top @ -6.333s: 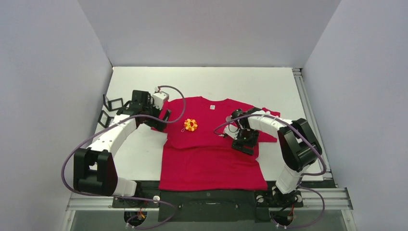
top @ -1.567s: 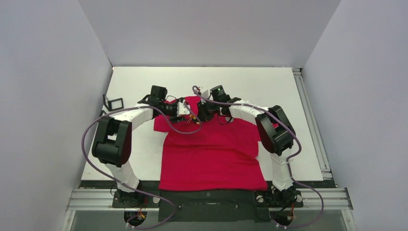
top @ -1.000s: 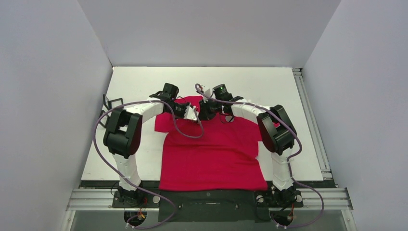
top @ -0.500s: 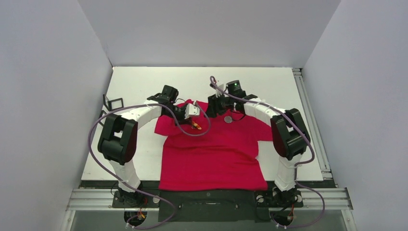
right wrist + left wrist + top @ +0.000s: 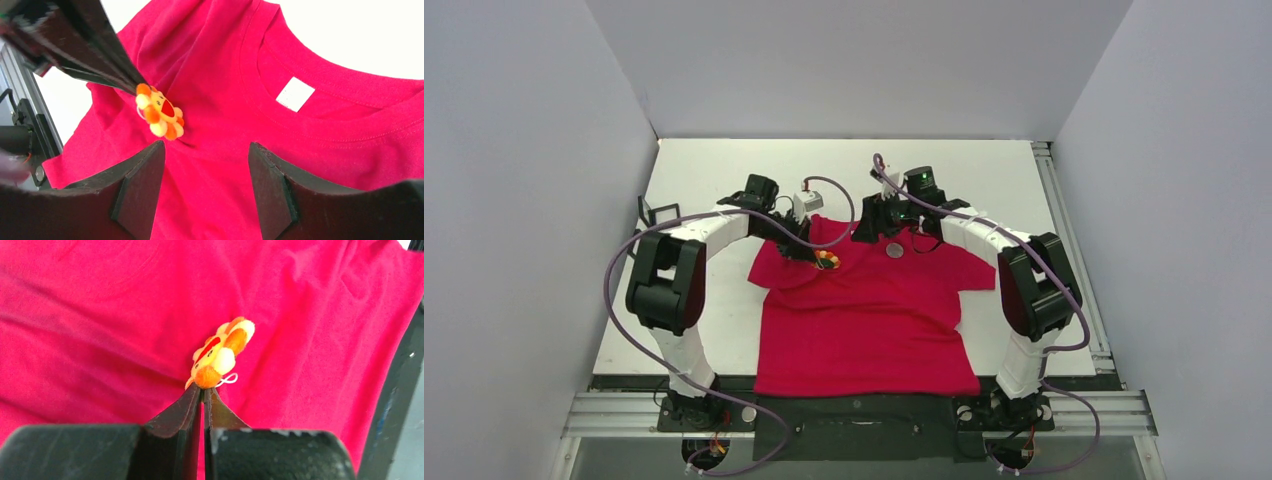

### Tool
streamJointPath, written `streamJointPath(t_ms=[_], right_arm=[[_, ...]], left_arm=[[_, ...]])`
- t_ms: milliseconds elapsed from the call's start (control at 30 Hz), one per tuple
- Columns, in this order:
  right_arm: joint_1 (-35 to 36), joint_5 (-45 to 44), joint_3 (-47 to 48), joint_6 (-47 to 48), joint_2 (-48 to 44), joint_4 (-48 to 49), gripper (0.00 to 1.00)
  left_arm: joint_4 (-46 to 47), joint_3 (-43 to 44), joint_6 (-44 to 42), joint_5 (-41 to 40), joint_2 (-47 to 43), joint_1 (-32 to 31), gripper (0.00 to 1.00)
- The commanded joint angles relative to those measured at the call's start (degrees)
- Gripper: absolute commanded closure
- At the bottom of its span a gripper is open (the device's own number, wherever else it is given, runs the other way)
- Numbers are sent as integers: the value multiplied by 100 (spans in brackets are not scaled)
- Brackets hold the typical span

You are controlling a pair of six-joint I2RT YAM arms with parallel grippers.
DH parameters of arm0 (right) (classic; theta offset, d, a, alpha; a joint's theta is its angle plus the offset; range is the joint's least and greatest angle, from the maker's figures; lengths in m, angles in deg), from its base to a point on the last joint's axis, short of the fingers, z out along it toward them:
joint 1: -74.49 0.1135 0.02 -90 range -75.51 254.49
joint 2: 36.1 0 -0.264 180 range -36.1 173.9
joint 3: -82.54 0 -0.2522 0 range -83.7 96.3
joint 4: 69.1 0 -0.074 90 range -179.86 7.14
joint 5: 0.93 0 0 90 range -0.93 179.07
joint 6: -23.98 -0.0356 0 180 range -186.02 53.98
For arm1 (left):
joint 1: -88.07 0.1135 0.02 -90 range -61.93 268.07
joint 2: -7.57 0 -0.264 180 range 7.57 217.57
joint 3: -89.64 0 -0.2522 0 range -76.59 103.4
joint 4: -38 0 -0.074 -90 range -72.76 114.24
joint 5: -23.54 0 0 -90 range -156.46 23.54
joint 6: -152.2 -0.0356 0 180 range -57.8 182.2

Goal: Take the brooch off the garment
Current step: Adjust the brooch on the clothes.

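Note:
The garment (image 5: 864,310) is a bright red T-shirt lying flat on the white table, its white neck label (image 5: 295,94) facing up. The brooch (image 5: 826,261) is a small orange-and-yellow flower near the shirt's left shoulder. My left gripper (image 5: 202,388) is shut on the brooch (image 5: 222,351) by one orange petal, and the flower stands on edge over the fabric (image 5: 100,330). My right gripper (image 5: 206,147) is open just right of the brooch (image 5: 160,112), nothing between its fingers (image 5: 142,185). Whether the brooch is still attached to the cloth I cannot tell.
A small grey disc (image 5: 894,249) lies on the shirt below the neckline, under the right arm. Black square frames (image 5: 652,213) stand at the table's left edge. Grey walls close in the table on three sides.
My left gripper moved right and closed on the brooch. My right gripper moved left and away from me, uncovering the grey disc.

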Motion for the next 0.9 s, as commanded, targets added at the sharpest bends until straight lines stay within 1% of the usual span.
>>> streamJointPath(t_ms=[0, 167, 367, 567, 867], right_arm=[[59, 173, -57, -355, 7, 650, 42], [194, 181, -140, -665, 171, 1100, 42], [400, 211, -153, -1142, 458, 1626, 43], [552, 305, -66, -1416, 723, 1952, 42], [625, 242, -55, -1914, 1117, 2410, 42]], left_arm=[[90, 159, 1308, 166, 398, 325, 100], [76, 293, 1697, 117, 879, 526, 100], [-89, 562, 1886, 306, 1297, 636, 100], [-155, 734, 1959, 521, 1456, 651, 100], [-29, 709, 2039, 667, 1465, 659, 100]])
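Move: My left hand already pinches the flower brooch by its edge. The brooch's middle lies about 2 cm to the right of that hand's finger pads and 1 cm below. From my open right hand, the brooch is some 7 cm to the left, 4 cm back and 5 cm lower. The white label is roughly 4 cm ahead of my right hand and 3 cm left, the grey disc about 6 cm right and level with it, both some 11 cm below. I lower the brooch about 5 cm towards the table with my left hand, drifting left and a little forward, and roll that wrist some 30 degrees about its fingers while keeping the pinch; then I hold nearly still. My right hand, fingers wide open, rises slightly, then swings about 6 cm left and down towards the brooch, stopping short of it. ##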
